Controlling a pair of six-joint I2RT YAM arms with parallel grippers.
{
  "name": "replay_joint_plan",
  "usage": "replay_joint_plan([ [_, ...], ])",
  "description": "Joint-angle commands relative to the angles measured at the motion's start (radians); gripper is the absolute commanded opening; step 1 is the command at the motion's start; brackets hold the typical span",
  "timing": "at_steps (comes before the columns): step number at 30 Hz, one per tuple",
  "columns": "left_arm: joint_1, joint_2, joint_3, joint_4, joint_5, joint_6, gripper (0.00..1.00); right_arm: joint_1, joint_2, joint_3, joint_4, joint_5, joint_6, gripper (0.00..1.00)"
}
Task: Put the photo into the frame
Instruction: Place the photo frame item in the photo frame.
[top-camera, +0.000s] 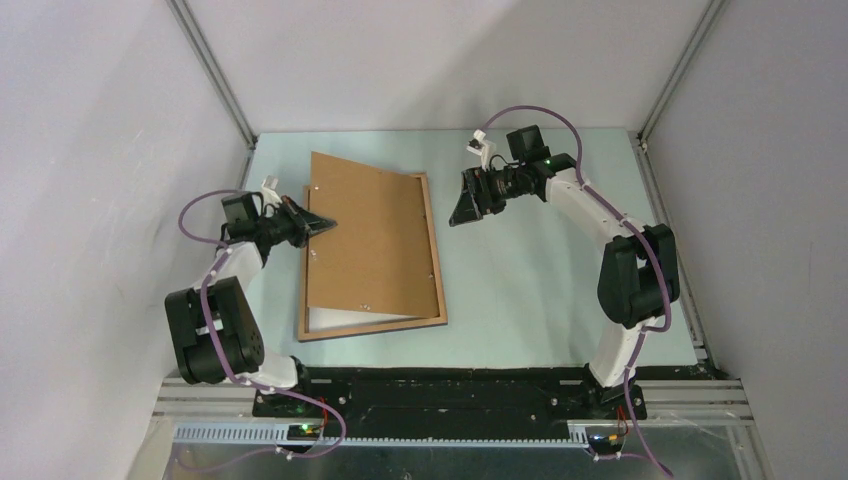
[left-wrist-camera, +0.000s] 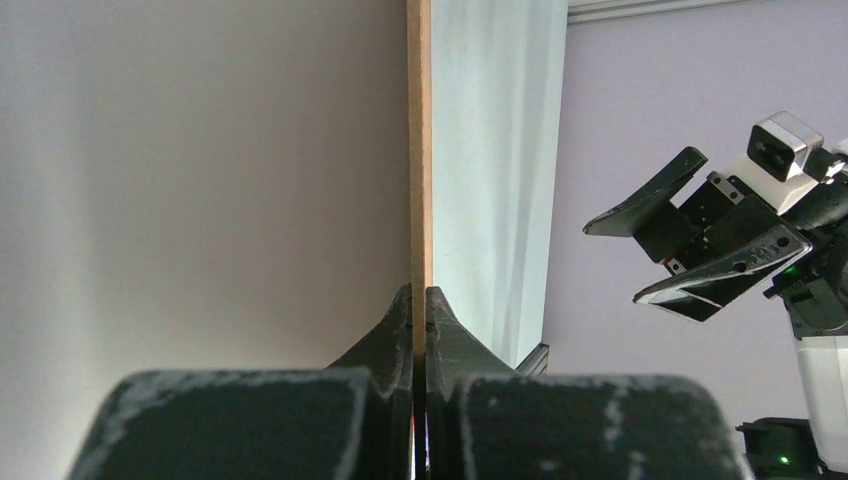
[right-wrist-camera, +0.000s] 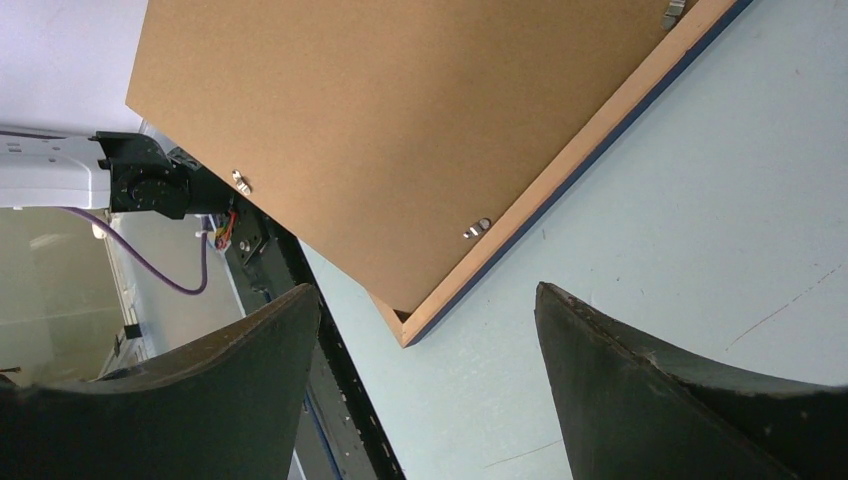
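The frame (top-camera: 437, 262) lies on the pale table, wood face up, its blue edge showing (right-wrist-camera: 560, 180). A brown backing board (top-camera: 370, 235) rests over it, skewed, with its left side lifted. At the frame's near end a white strip, the photo's plain back (top-camera: 345, 318), shows under the board. My left gripper (top-camera: 330, 224) is shut on the board's left edge; in the left wrist view the thin edge (left-wrist-camera: 420, 150) runs straight up from the pinched gripper (left-wrist-camera: 420, 295). My right gripper (top-camera: 462, 210) hovers open beside the frame's far right corner, holding nothing (right-wrist-camera: 425, 290).
Small metal clips (right-wrist-camera: 478, 228) sit along the backing board's edges. Grey enclosure walls with aluminium posts (top-camera: 212, 70) close the table on three sides. A black base rail (top-camera: 440, 385) runs along the near edge. Bare table (top-camera: 540, 290) lies right of the frame.
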Motion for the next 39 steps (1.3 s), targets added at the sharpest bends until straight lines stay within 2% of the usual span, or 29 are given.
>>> replay_joint_plan([
  [1,-0.017,0.004,0.046,-0.017,0.057,0.033,0.00,0.005,-0.009,0.007,0.007,-0.002,-0.017,0.83],
  [9,-0.020,0.031,0.067,-0.038,0.052,0.056,0.00,0.004,-0.006,0.008,0.002,-0.001,-0.018,0.83],
  [11,-0.018,0.036,0.074,-0.058,0.044,0.075,0.03,0.004,-0.006,0.008,0.002,-0.001,-0.019,0.83],
  [27,-0.019,0.059,0.108,-0.156,-0.049,0.145,0.51,0.003,-0.010,0.005,-0.003,-0.001,-0.021,0.83],
  [31,-0.019,0.073,0.122,-0.190,-0.079,0.165,0.67,0.003,-0.010,0.005,-0.004,-0.001,-0.021,0.83],
  [39,-0.021,0.111,0.163,-0.272,-0.145,0.215,0.85,0.003,-0.005,0.004,-0.004,-0.002,-0.019,0.83],
])
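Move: The left hand still pinches the raised left edge of the brown backboard, its board middle about 8 cm to the right, 2 cm back and 6 cm lower. The photo frame it is being laid into has its middle some 8 cm right, 6 cm back and 12 cm below; the frame's left rim is 7 cm to the left, level fore-and-aft, 12 cm down. From the idle right hand, the frame's middle lies about 19 cm left, 11 cm back and 16 cm below. Downward at an easy, quickening pace, the left hand sinks about 3.5 cm towards the frame, drifting roughly 1 cm left near the end. Once slightly down, its fingers open from shut to wide, ending the pinch on the backboard's left edge; the lower finger seems to stay under that edge, while the wrist tips down and rolls some 10 degrees. ##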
